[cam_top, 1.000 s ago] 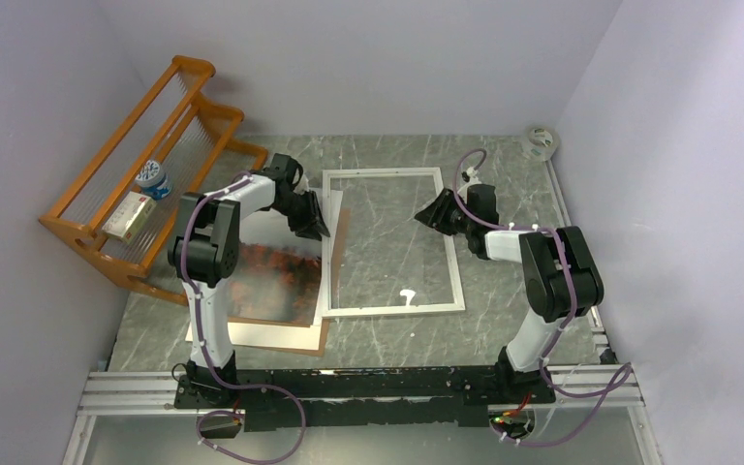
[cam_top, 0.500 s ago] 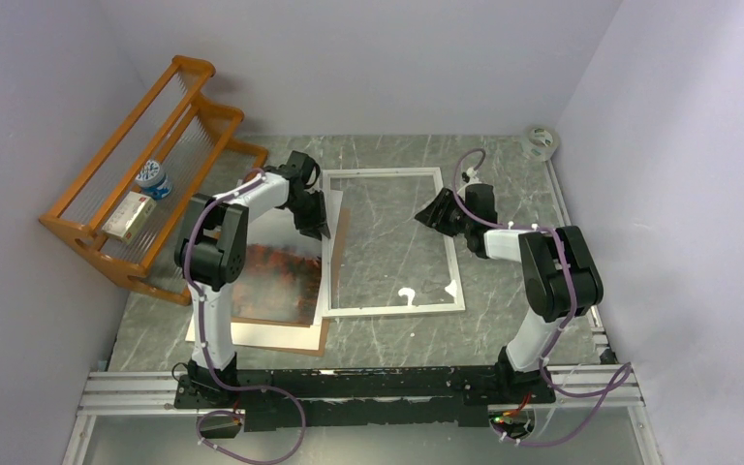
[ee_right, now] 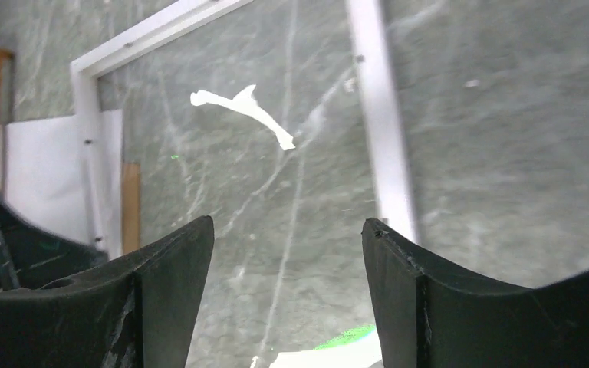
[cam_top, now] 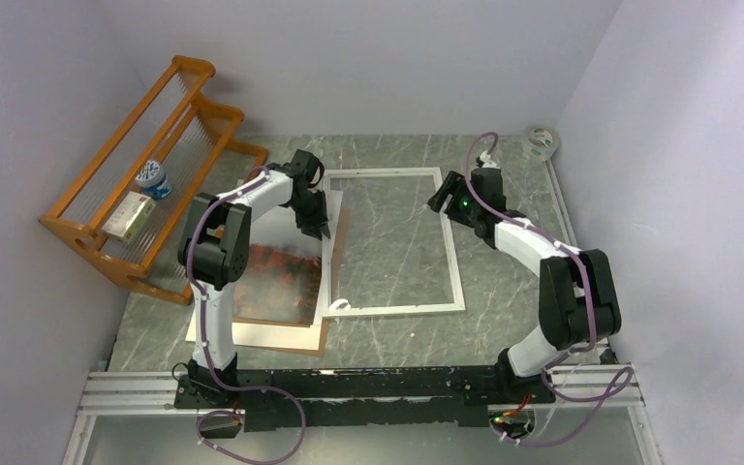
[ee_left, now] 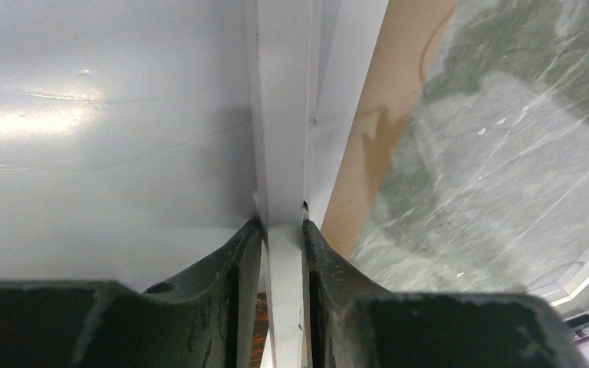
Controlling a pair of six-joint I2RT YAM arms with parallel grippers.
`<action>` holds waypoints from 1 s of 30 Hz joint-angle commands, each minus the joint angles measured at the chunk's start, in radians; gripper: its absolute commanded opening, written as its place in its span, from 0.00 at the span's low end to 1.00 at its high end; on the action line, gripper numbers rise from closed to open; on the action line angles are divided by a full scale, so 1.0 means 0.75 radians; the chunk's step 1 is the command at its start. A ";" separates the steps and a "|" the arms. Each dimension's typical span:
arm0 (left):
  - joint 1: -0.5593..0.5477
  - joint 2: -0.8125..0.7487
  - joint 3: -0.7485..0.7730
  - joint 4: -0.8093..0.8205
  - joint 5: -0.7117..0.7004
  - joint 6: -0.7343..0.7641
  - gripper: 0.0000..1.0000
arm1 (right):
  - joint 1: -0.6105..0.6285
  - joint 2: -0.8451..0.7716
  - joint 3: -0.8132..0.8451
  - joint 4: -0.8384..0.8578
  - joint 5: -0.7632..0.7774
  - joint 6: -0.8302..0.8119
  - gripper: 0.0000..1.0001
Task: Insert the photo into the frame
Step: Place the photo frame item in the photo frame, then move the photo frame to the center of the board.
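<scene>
The white frame (cam_top: 453,254) with its clear pane lies mid-table. My left gripper (cam_top: 318,230) is shut on the frame's left bar (ee_left: 284,138), which runs straight between the jaws of this gripper (ee_left: 282,226). Left of the bar lies the photo (cam_top: 276,276), red trees below and grey sky (ee_left: 107,115) above, on the brown backing board (cam_top: 291,339). My right gripper (cam_top: 442,200) hovers open above the frame's right bar (ee_right: 380,115). In the right wrist view that gripper (ee_right: 287,224) holds nothing, and only the pane shows between the jaws.
An orange wooden rack (cam_top: 131,165) with a can and a small box stands along the left wall. A roll of tape (cam_top: 541,141) sits at the back right corner. Walls close in on three sides. The board's edge (ee_left: 383,130) shows beside the frame bar.
My right gripper has opened and lifted up and back. My left gripper has closed further on the left bar. The glare on the pane shifted left.
</scene>
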 commanded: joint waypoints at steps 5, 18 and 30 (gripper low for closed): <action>0.000 0.110 -0.104 0.007 -0.178 0.062 0.32 | -0.032 -0.080 0.040 -0.228 0.295 -0.088 0.77; 0.000 0.024 -0.086 0.043 0.011 0.062 0.44 | -0.042 0.118 0.115 -0.377 0.170 -0.021 0.78; 0.015 -0.046 -0.074 0.070 0.138 0.000 0.51 | -0.101 0.167 0.047 -0.280 -0.114 0.052 0.77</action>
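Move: The left hand still has the frame's left bar between its fingertips; the photo's middle lies about 10 cm to its left, 5 cm back and 1 cm lower. The open right hand hovers high: the stretch of the frame's right bar it heads for is about 4 cm to its right, 4 cm back and 8 cm below, and the left bar some 21 cm to its left, 6 cm back, 9 cm below. The left fingers open off the frame's left bar, the hand easing only about a centimetre right and up. Meanwhile the open right hand swings right, then sinks about 7 cm while drawing back, tipping its fingers some 20 degrees further down towards the frame's right bar, and finally creeps slightly left with the bar between its spread fingers, not yet pinching. ##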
